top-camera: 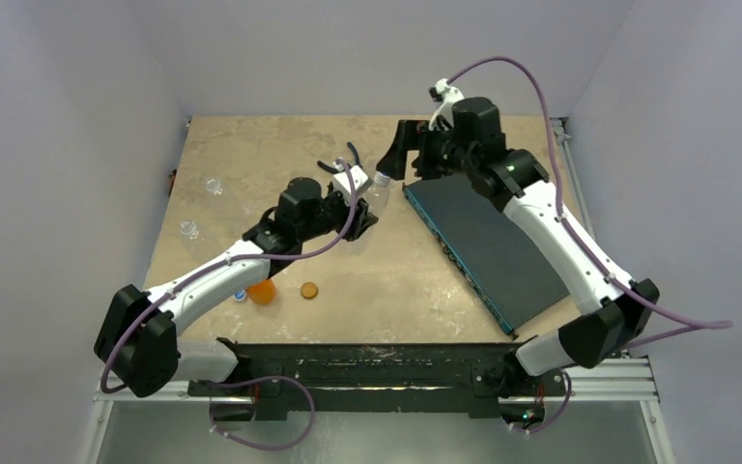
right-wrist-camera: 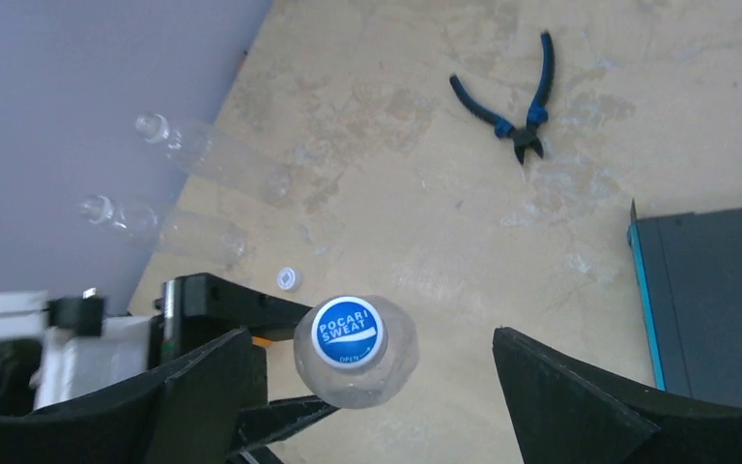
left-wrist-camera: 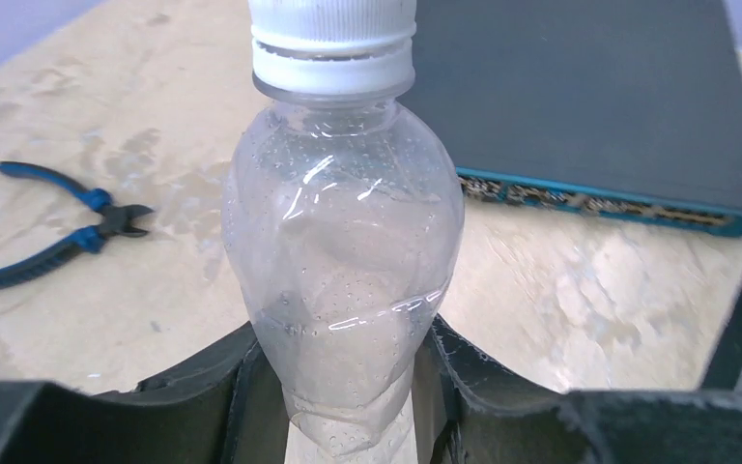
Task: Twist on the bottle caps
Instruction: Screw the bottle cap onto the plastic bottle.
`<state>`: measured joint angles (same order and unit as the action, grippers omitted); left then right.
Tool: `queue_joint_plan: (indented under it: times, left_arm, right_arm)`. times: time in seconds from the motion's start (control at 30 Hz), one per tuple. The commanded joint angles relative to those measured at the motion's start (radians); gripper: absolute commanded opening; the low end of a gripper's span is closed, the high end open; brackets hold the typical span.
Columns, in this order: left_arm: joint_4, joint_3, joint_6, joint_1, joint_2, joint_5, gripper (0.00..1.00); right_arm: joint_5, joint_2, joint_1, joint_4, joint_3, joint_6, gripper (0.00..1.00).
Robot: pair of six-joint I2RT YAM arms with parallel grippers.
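My left gripper (left-wrist-camera: 348, 387) is shut on the lower body of a clear bottle (left-wrist-camera: 343, 242) and holds it tilted over the table (top-camera: 375, 196). A blue-topped, white-sided cap (right-wrist-camera: 348, 332) sits on its neck (left-wrist-camera: 333, 43). My right gripper (right-wrist-camera: 367, 387) is open. Its jaws stand wide on either side of that cap without touching it, near the table's back middle (top-camera: 408, 159). A small orange bottle (top-camera: 263, 291), a flat orange-brown cap (top-camera: 308, 289) and a small bluish cap (top-camera: 240, 296) lie near the front left.
Two more clear bottles (top-camera: 214, 184) (top-camera: 188, 229) stand at the left edge. Blue-handled pliers (top-camera: 340, 160) lie behind the held bottle. A long dark box with a teal edge (top-camera: 488, 242) lies under the right arm. A whitish cap (right-wrist-camera: 289, 278) lies on the table.
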<state>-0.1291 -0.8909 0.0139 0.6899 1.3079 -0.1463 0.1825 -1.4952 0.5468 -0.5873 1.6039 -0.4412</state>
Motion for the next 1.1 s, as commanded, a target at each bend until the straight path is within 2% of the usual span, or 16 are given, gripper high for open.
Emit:
queue_joint_plan:
  times: [0.0, 0.1, 0.23, 0.4, 0.7, 0.9, 1.07]
  left_arm:
    - [0.025, 0.002, -0.025, -0.106, -0.027, -0.449, 0.00]
    - [0.029, -0.019, -0.022, -0.143, -0.016, -0.637, 0.00]
    - [-0.007, -0.021, 0.022, -0.162, -0.002, -0.819, 0.00]
    - [0.012, -0.031, 0.020, -0.168, 0.010, -0.943, 0.00]
    - [0.073, -0.048, -0.008, -0.168, 0.008, -1.005, 0.00]
    - [0.073, -0.041, 0.003, -0.169, -0.012, -1.003, 0.00]
    - [0.059, -0.035, 0.014, -0.169, -0.023, -1.007, 0.00]
  right_arm:
    - [0.182, 0.106, -0.049, 0.091, -0.017, 0.090, 0.99]
    - [0.249, 0.146, -0.050, 0.086, -0.046, 0.160, 0.92]
    - [0.344, 0.179, -0.051, 0.055, -0.070, 0.235, 0.86]
    - [0.385, 0.218, -0.049, 0.022, -0.095, 0.321, 0.76]
    - [0.521, 0.236, -0.018, 0.000, -0.118, 0.364, 0.67]
    - [0.510, 0.223, 0.010, -0.049, -0.107, 0.385, 0.61]
    - [0.480, 0.222, 0.030, -0.067, -0.115, 0.393, 0.60]
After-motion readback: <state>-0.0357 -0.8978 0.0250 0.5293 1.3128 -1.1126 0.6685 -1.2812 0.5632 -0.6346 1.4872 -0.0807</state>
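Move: The white cap already sits on the bottle the left gripper holds, about 11 cm above that hand, 2 cm ahead and 2 cm right. From the open right gripper the cap is about 2 cm left, 2 cm below and level fore and aft. From the left hand, the pliers lie some 16 cm ahead and 5 cm left, the wooden disc about 15 cm back and 13 cm left, both roughly 20 cm below. Keep the bottle pinched in the left gripper and bring it back about 11 cm while turning it some 45 degrees clockwise. Carry the right gripper back with it about 11 cm, rising quickly and then sinking partway to end slightly higher, swinging counter-clockwise with its tips tilting up; narrow its wide-open fingers around the cap without clamping. ##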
